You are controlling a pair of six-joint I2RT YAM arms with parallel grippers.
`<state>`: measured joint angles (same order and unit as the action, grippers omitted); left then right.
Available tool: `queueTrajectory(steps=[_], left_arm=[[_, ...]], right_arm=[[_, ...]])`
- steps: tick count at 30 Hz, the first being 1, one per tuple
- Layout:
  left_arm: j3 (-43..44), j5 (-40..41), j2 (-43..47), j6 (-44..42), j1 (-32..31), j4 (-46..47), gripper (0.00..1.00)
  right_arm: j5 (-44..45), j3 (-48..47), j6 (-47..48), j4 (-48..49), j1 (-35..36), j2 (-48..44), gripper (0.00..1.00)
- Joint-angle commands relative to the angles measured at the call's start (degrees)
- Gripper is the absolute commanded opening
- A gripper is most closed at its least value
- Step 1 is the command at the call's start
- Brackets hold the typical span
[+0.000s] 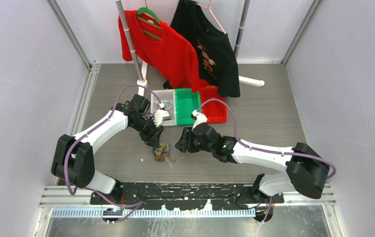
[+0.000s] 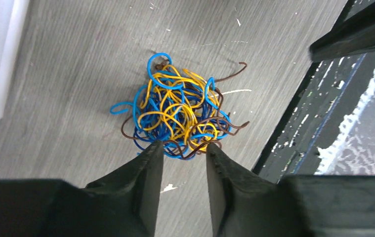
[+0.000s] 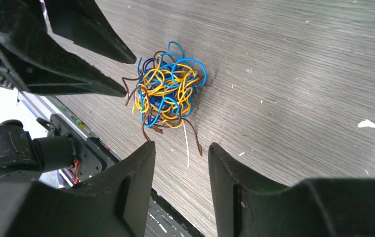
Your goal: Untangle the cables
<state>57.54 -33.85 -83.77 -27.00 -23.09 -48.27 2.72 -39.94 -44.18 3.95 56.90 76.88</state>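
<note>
The cables form a fist-sized clump of blue, yellow and brown wire lying on the grey table near its front edge. In the left wrist view the cables lie just beyond my left gripper, which is open; its tips flank the clump's near edge and a brown loop lies between them. My right gripper is open too, a little short of the cables, with two loose brown ends reaching toward its tips. From above, the left gripper and the right gripper stand on either side of the clump.
White, green and red trays sit side by side behind the arms. A rack with a red shirt and a black shirt stands at the back. The black base plate borders the table on my side of the clump.
</note>
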Motion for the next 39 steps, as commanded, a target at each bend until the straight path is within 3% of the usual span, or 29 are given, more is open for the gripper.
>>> queueTrajectory(steps=[1, 9, 18, 26, 30, 39], left_arm=[[-0.4, -0.2, 0.0, 0.5, -0.6, 5.3, 0.33], [1.9, 2.0, 2.5, 1.0, -0.7, 1.4, 0.0], [10.2, 1.2, 10.5, 8.0, -0.7, -7.8, 0.0], [16.5, 1.1, 13.6, 16.6, -0.7, -11.5, 0.0], [20.9, -0.9, 13.8, 20.4, -0.7, -14.1, 0.0], [27.6, -3.1, 14.1, 23.0, -0.9, -17.8, 0.0]], right_arm=[[4.2, 1.2, -1.7, -0.5, -0.1, -4.0, 0.49], [5.9, -1.1, 1.5, -2.0, -0.6, -4.7, 0.48], [4.3, -5.7, 8.5, 2.4, -0.5, -1.3, 0.61], [0.9, -2.4, 13.7, 15.0, 1.0, -4.0, 0.84], [-0.5, -0.8, 18.3, 22.5, 2.4, -5.1, 0.88], [-1.2, -6.1, 21.6, 22.6, 3.1, -2.4, 0.89]])
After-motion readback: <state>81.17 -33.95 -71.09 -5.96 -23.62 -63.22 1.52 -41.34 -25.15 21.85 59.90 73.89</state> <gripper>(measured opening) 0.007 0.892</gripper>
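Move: The cable tangle sits almost under the left fingertips, its middle about 2 cm to the right, 2 cm back and 3 cm below, brown strands lying at the tips. From the left hand the white bin is about 15 cm ahead and 4 cm right, the green bin 16 cm ahead and 14 cm right. From the right hand the tangle is some 8 cm left, 3 cm back and 6 cm down; the white bin is 14 cm ahead and 6 cm left, the green bin 14 cm ahead and 4 cm right. Shut the left fingers on the brown cable at the near side of the tangle, then lift it about 17 cm almost straight up. Meanwhile ease the right gripper slightly right, then bring it up about 9 cm and back left towards the strands hanging from the left fingers, opening it wide and tipping its fingers up some 25 degrees. ##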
